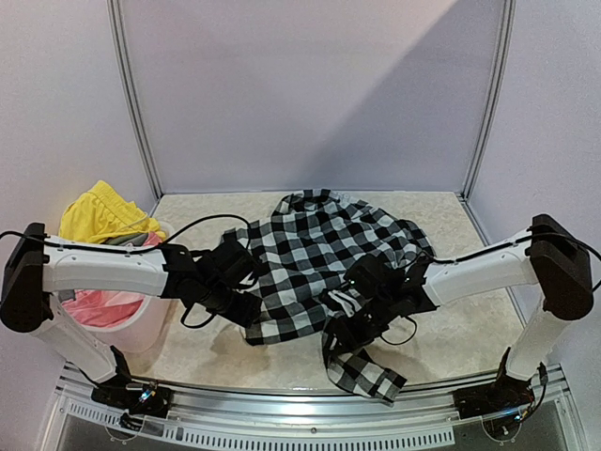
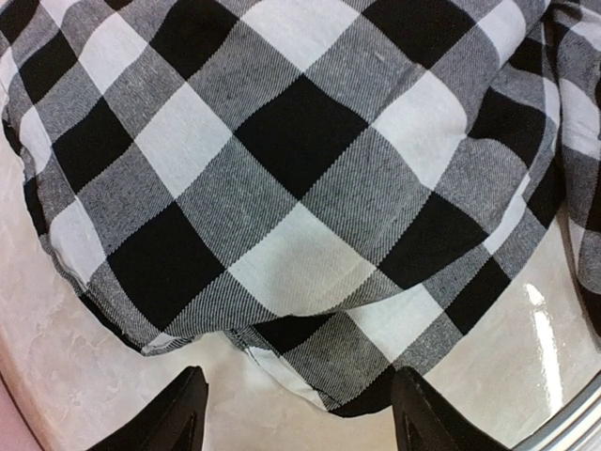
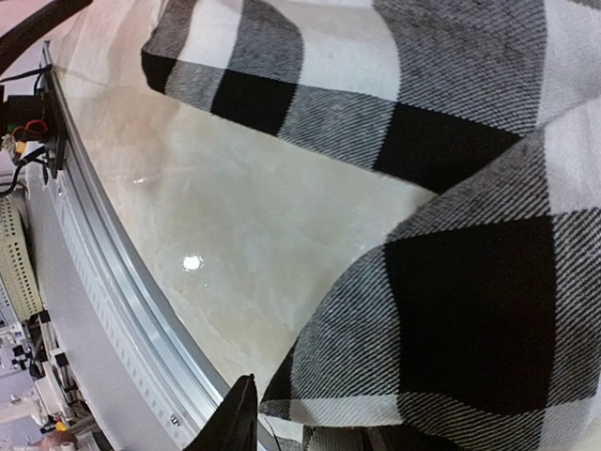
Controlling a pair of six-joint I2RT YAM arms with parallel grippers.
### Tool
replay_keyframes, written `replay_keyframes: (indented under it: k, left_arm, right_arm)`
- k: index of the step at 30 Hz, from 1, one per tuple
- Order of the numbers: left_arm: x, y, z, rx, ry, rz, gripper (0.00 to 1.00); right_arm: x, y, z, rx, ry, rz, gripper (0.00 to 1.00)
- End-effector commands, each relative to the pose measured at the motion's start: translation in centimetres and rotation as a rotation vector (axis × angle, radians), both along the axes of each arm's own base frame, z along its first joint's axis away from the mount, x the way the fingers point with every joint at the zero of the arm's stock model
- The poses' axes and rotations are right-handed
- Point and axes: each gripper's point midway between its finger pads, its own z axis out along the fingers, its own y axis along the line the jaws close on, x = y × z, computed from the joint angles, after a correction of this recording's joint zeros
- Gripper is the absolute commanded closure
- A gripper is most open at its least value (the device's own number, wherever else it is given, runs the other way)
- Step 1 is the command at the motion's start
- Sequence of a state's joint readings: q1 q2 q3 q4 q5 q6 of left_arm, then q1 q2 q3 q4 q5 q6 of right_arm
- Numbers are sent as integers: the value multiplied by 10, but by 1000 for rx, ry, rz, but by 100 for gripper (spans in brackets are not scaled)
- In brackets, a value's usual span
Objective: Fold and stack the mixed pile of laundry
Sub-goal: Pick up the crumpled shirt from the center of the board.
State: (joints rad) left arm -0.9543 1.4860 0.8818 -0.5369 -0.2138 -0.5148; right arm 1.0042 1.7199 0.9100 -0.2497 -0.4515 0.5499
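Note:
The black-and-white checked shirt (image 1: 319, 249) lies spread and rumpled across the middle of the table, one strip of it (image 1: 362, 368) trailing toward the front edge. My left gripper (image 1: 246, 310) is open at the shirt's lower left hem. In the left wrist view a hem corner (image 2: 347, 371) lies just ahead of and between its fingers (image 2: 183, 418). My right gripper (image 1: 364, 318) is low on the shirt's front middle. In the right wrist view one of its fingers (image 3: 235, 418) shows beside a fold of checked cloth (image 3: 451, 310), which hides the other finger.
A white basket (image 1: 141, 329) stands at the left by the left arm, holding a yellow garment (image 1: 99, 211) and a pink one (image 1: 99, 305). The metal front rail (image 1: 310, 399) runs close below the right gripper. Walls enclose the back and sides.

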Motion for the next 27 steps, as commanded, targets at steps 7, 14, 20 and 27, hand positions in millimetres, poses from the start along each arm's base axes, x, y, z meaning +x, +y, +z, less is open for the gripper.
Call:
replay_keyframes:
  k: [7, 14, 20, 27]
  left_arm:
    - [5, -3, 1, -13, 4, 20, 34]
    - [-5, -9, 4, 51, -21, -99, 33]
    - [-24, -27, 17, 68, -46, -299, 31]
    - [-52, -41, 7, 131, 3, -549, 32]
  right_arm:
    - [14, -2, -11, -55, 8, -28, 89]
    - [23, -22, -5, -115, -12, -73, 100]
    - [29, -55, 50, -140, -72, -123, 100]
    - [-8, -104, 85, -168, -23, -173, 100]
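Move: The near sleeve's upper edge, the part of the crumpled shirt to grab, lies almost between the right fingers: 1 cm ahead and some 2 cm below. Its loose cuff is about 7 cm back and 6 cm right of that hand; the shirt's body centres roughly 28 cm ahead and 3 cm left. From the left hand, the left hem corner is about 2 cm ahead, 1 cm right and 5 cm down, the sleeve edge around 18 cm right and 5 cm back. Dipping a bit over 1 cm and easing slightly forward, the right hand shuts its half-closed fingers on the sleeve's edge, then carries the pinched cloth to the right and lifts it steeply, nearly 10 cm up from its lowest. Late on, the left hand, still open, drifts back and right about 5 cm above the hem, turning some 20 degrees clockwise. ##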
